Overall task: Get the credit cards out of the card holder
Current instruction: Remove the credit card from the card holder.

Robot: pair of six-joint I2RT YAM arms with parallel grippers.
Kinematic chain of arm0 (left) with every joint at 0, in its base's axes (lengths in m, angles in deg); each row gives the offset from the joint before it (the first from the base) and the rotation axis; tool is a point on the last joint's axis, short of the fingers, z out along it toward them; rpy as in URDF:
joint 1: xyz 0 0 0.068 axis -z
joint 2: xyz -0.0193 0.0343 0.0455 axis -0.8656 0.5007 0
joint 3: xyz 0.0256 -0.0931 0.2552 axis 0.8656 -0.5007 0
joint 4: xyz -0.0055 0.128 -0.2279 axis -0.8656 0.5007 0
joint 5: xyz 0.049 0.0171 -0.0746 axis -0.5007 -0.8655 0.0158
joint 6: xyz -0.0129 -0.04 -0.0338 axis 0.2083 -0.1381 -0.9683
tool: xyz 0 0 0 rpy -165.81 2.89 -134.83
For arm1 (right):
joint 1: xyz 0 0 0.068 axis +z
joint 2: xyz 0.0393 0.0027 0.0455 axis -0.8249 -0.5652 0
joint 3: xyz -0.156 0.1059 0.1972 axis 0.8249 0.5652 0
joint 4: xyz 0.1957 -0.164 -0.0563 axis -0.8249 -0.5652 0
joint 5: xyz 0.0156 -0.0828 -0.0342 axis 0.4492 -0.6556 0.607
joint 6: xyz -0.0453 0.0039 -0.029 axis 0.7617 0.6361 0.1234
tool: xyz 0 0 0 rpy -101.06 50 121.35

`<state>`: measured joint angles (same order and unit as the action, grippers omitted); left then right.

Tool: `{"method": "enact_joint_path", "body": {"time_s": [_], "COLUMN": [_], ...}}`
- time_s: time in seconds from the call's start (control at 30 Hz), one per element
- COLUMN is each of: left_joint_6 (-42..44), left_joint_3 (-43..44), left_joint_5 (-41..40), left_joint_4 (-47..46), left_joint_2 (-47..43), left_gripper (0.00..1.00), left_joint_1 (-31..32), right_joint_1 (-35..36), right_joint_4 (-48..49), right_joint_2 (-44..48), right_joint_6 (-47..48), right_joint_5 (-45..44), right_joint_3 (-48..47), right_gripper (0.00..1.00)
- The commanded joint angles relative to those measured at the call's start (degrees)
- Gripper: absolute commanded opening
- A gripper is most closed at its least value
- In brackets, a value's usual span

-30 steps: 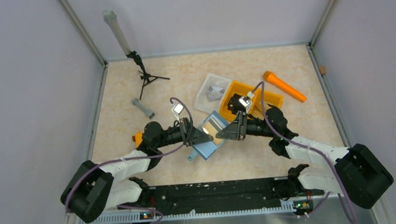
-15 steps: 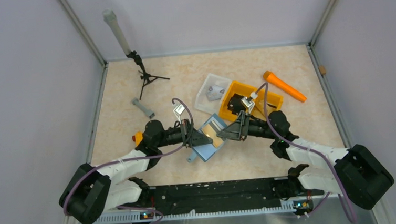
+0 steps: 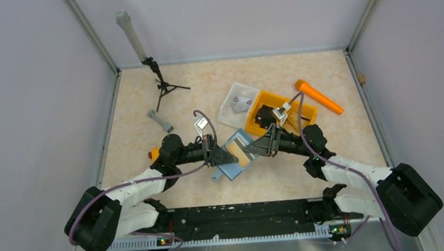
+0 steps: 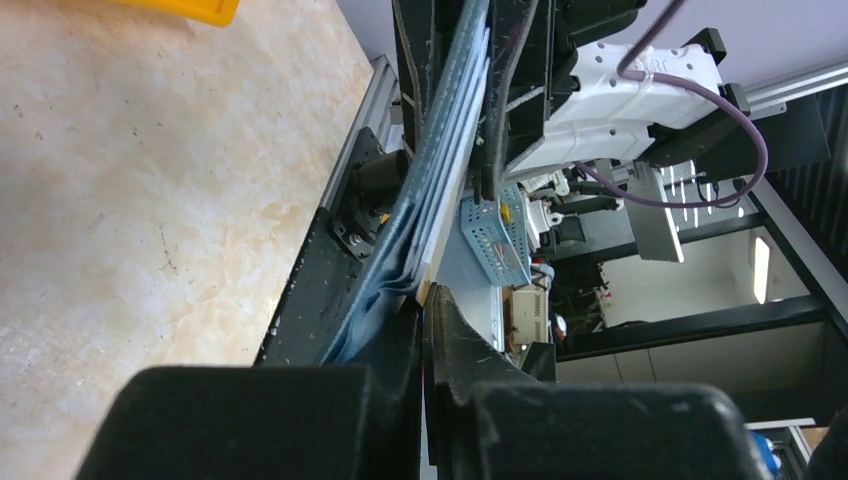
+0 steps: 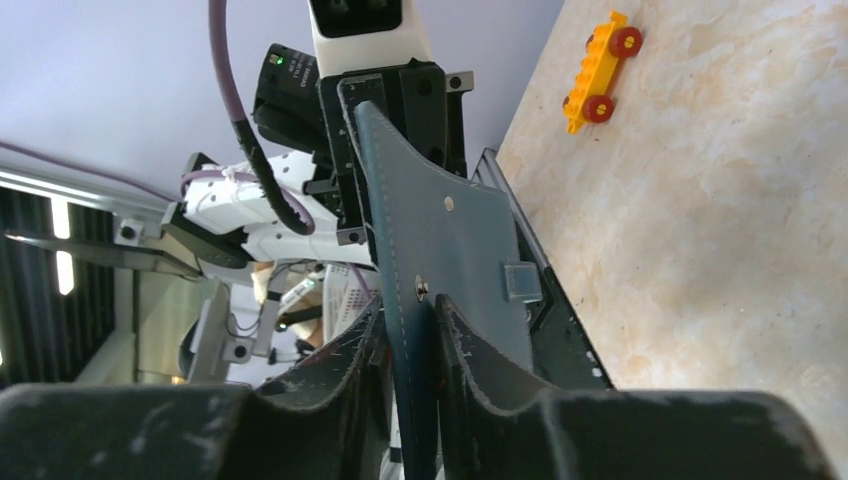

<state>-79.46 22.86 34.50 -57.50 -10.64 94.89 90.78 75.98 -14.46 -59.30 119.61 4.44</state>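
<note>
The teal-blue card holder [image 3: 233,165] is held up over the middle of the table, opened between both grippers. A tan card face [image 3: 243,155] shows inside it, next to a lighter panel. My left gripper [image 3: 227,156] is shut on the holder's left edge. In the left wrist view the blue holder [image 4: 420,215] rises edge-on from the left gripper [image 4: 428,300], with pale card edges [image 4: 455,185] stacked in it. My right gripper [image 3: 254,150] pinches the other flap. In the right wrist view the dark flap [image 5: 450,225] stands between the right gripper's [image 5: 418,315] jaws.
An orange divided bin [image 3: 292,106] and a white tray [image 3: 230,104] sit just behind the holder. An orange handle [image 3: 319,97] lies at the back right. A black tripod [image 3: 164,88] and a grey cylinder [image 3: 160,121] stand back left. A yellow toy car [image 5: 600,65] lies by the left arm.
The right gripper has edged slightly toward the bin and re-gripped the flap. The holder has tilted, and the tan card face still shows beside the grey panel. The left gripper stays shut.
</note>
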Motion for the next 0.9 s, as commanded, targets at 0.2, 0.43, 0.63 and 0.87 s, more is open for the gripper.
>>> {"method": "enact_joint_path", "body": {"time_s": [0.2, 0.43, 0.63, 0.87], "left_joint_6": [2.27, 2.94, 3.14, 3.13], "left_joint_3": [1.16, -0.23, -1.7, -1.58], "left_joint_5": [1.54, 1.34, 0.96, 0.93], "left_joint_4": [-0.4, 0.3, 0.6, 0.4], "left_joint_2": [-2.31, -3.19, -4.33, -3.93], "left_gripper": [0.0, 0.0, 0.0, 0.0], "left_joint_1": [0.08, 0.1, 0.08, 0.13], "right_joint_1": [-0.04, -1.65, -2.5, -2.58], "right_joint_4": [3.25, 4.05, 2.19, 2.31], "right_joint_2": [2.02, 3.81, 5.85, 5.8], "right_joint_6": [-0.31, -1.28, -0.89, -1.24], "right_joint_5": [-0.99, -2.1, -2.78, -2.92], "right_joint_3": [0.53, 2.15, 2.65, 2.71], "right_gripper": [0.07, 0.1, 0.05, 0.0]}}
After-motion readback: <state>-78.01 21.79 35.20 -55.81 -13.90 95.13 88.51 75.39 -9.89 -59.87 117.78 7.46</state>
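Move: The left fingers already pinch a corner of the gold credit card, whose middle lies about 2 cm right and 1 cm ahead, level. From the right hand, at the card holder's edge, the holder's middle is some 3 cm left and 1 cm back, the card's 2 cm left and 1 cm back. The orange box sits roughly 17 cm right and 13 cm ahead of the left hand, 13 cm below. Right fingers close on the holder and pull 1.5 cm right; left, still pinching the gold card, draws back. ##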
